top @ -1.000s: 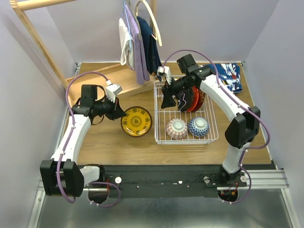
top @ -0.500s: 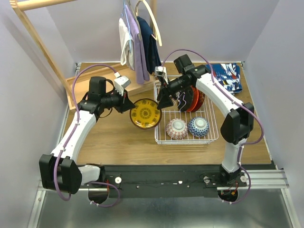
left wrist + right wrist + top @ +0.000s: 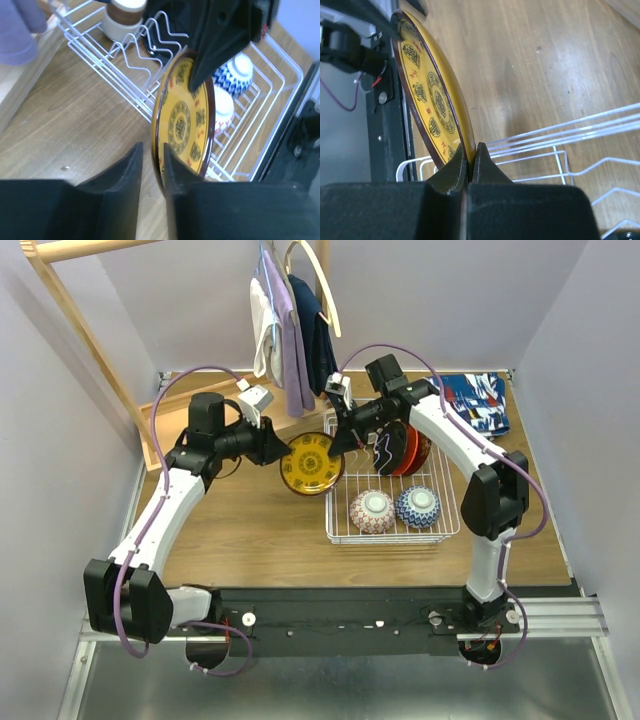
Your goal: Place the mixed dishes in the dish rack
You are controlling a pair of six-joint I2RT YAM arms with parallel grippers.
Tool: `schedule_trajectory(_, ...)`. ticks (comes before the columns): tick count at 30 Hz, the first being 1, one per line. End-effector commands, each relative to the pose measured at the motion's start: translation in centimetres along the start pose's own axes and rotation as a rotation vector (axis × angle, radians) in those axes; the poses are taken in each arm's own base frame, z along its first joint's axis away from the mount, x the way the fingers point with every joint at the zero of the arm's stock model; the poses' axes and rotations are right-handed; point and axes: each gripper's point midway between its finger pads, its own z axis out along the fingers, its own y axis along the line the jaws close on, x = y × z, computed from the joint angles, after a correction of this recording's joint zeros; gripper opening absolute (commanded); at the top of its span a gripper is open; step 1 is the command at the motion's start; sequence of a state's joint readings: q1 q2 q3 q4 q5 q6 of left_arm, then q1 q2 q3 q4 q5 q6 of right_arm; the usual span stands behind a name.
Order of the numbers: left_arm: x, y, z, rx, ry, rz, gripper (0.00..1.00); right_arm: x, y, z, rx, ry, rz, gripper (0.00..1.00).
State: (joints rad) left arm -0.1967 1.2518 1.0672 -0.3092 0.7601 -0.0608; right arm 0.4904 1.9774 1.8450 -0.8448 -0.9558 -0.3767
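The yellow-patterned plate (image 3: 312, 464) hangs on edge above the table, just left of the white dish rack (image 3: 446, 480). My right gripper (image 3: 338, 445) is shut on its upper right rim (image 3: 427, 90). My left gripper (image 3: 283, 452) is at the opposite rim, jaws a little apart; the rim (image 3: 185, 125) sits between the fingers (image 3: 135, 170), with a thin gap on one side. In the rack lie a pink bowl (image 3: 372, 510) and a blue bowl (image 3: 418, 506), and red and black plates (image 3: 405, 448) stand in the tines. A cup (image 3: 122, 20) sits at the rack's far corner.
Clothes (image 3: 295, 330) hang from a wooden frame (image 3: 75, 315) at the back, right above the hand-over spot. A blue-red patterned cloth (image 3: 482, 400) lies at the back right behind the rack. A wooden board (image 3: 195, 405) lies at the back left.
My left arm carried the yellow plate up and right to the rack's edge. My right gripper came over, closed on its rim, and the left jaws eased apart.
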Motion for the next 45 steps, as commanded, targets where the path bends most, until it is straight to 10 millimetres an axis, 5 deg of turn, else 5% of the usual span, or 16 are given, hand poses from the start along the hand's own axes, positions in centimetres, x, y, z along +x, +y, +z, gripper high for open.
schedule_trajectory(1,-2.8,3.1,-1.0,-0.199,-0.061,0.065,0.48,-1.6,-1.5,-1.1,0.217,-0.033,0.087,0.0)
schedule_trajectory(3,-3.5,4.9,-2.4,-0.342,-0.078,0.099,0.58,-2.2,-2.8,-2.4,0.36,-0.059,0.121,0.01)
schedule_trajectory(5,-4.3,8.7,-5.0,-0.598,-0.106,0.093,0.69,-2.2,-3.8,-4.8,0.54,-0.08,0.16,0.01)
schedule_trajectory(8,-5.0,11.3,-7.7,-0.756,-0.146,0.086,0.71,-1.5,-4.1,-7.8,0.719,-0.101,0.219,0.01)
schedule_trajectory(20,-2.2,11.4,-6.0,-0.672,-0.14,-0.038,0.7,1.5,-6.2,-18.3,1.379,-0.215,0.537,0.01)
schedule_trajectory(31,-0.9,11.5,-6.2,-0.686,-0.107,-0.038,0.7,3.8,-7.1,-20.6,1.6,-0.216,0.657,0.01)
schedule_trajectory(45,0.6,11.6,-6.9,-0.704,-0.084,-0.053,0.71,9.2,-8.1,-17.0,1.552,-0.058,0.761,0.0)
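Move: The right hand is already shut on the yellow plate's rim. The black plate it is heading for stands in the rack about 16 cm to its right, 4 cm ahead and 12 cm below; the orange and red plates are some 4 and 8 cm right of the black one, the brown-and-white cup about 9 cm beyond it. The pink bowl is roughly 12 cm right and 14 cm back of the hand. From the left hand, the yellow plate's middle lies some 7 cm right, 2 cm back and 4 cm below. The left fingers, just parting, open wide and let go of the yellow plate's rim, and that hand backs off about 12 cm to its left and a little forward. The right keeps its pinch and carries the plate some 20 cm right and 5 cm forward, rising over the rack's edge and sinking again while swinging about 90 degrees clockwise, to above the standing plates. ##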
